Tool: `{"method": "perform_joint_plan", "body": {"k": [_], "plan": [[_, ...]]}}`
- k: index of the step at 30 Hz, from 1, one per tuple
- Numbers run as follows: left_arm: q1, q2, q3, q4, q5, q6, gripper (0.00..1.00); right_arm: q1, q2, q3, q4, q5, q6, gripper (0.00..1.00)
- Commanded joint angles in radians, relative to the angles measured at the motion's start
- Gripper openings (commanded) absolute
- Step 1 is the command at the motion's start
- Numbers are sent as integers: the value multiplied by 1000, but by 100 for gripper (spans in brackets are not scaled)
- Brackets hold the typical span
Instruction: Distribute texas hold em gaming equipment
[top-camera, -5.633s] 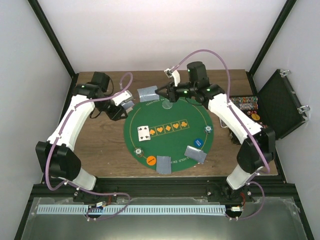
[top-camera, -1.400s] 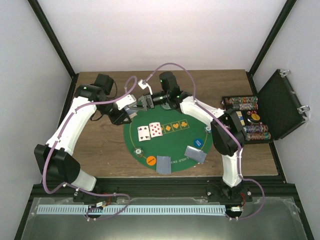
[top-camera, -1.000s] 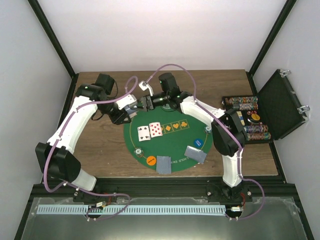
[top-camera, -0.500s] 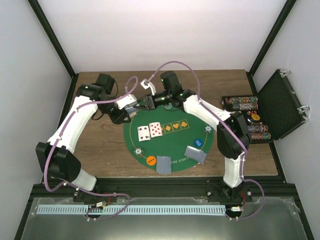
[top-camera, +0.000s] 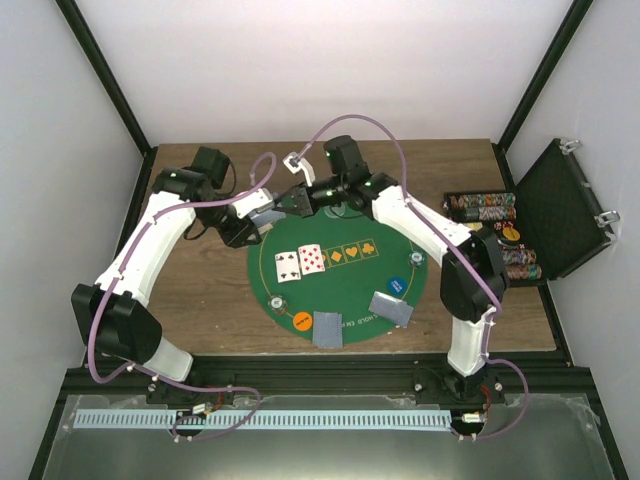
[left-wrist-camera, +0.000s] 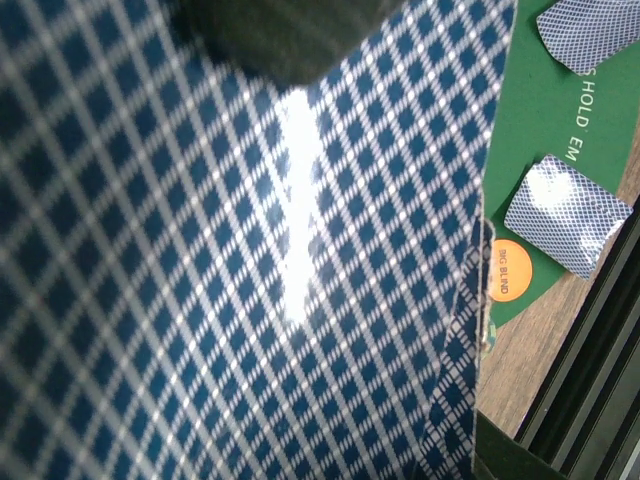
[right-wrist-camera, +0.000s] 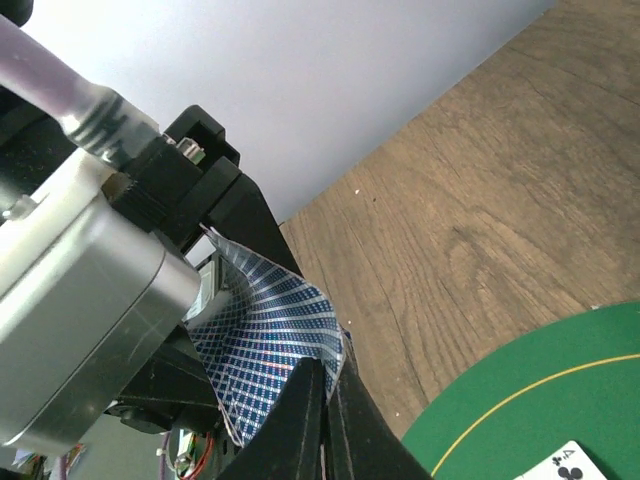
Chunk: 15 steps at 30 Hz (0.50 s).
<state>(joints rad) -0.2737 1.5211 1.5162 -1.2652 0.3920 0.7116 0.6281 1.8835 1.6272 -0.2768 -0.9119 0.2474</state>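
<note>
My left gripper (top-camera: 252, 216) is shut on a deck of blue-checked playing cards (left-wrist-camera: 250, 280), whose back fills the left wrist view. My right gripper (top-camera: 287, 203) meets it at the mat's far left edge. Its jaws (right-wrist-camera: 325, 378) are shut on the edge of the top card (right-wrist-camera: 265, 335), which bows upward. Two cards lie face up (top-camera: 299, 262) on the green mat (top-camera: 345, 290). Two face-down pairs (top-camera: 328, 328) (top-camera: 391, 309) sit near its front edge. An orange disc (top-camera: 302, 321), a blue disc (top-camera: 397, 285) and two small chips (top-camera: 275, 301) (top-camera: 415, 261) also rest on the mat.
An open black case (top-camera: 562, 205) stands at the table's right edge, with rows of poker chips (top-camera: 483, 207) beside it. Bare wooden table (top-camera: 200, 300) lies left of the mat. The two arms nearly touch at the deck.
My right gripper has gone from open to shut on the deck's top card. Its arm has swung slightly right at the elbow. The left arm has stayed put.
</note>
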Motion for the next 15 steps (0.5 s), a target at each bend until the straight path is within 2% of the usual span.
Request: {"method": "perform_joint_plan", "body": {"k": [1, 11, 15], "plan": [[-1, -10, -12, 9, 17, 4, 41, -22, -46, 46, -64, 46, -38, 1], [21, -8, -16, 20, 13, -11, 41, -96, -155, 31, -139, 82, -111, 1], [39, -9, -14, 27, 10, -22, 41, -129, -210, 20, -189, 161, -170, 1]]}}
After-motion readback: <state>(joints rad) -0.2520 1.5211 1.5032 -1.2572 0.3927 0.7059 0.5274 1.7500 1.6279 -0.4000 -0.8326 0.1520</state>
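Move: The card pinched in my right fingers is meant for the open third board box, roughly 14 cm to that hand's right, 2 cm back and 23 cm below. The 8 of diamonds lies about 8 cm right, 3 back; the 4 of clubs some 1 cm right, 4 back; the clear disc about 14 right, 13 ahead, all near table level. From my left hand, holding the deck, that box is about 20 cm right, 1 ahead and 17 below. With its fingers still shut on the top card's edge, my right hand draws away from the deck to the right, gathering speed and climbing as it goes, about 5.5 cm right and 4 cm up, with a slight forward drift and a small clockwise turn. My left hand stays nearly in place and keeps its grip on the remaining deck. ##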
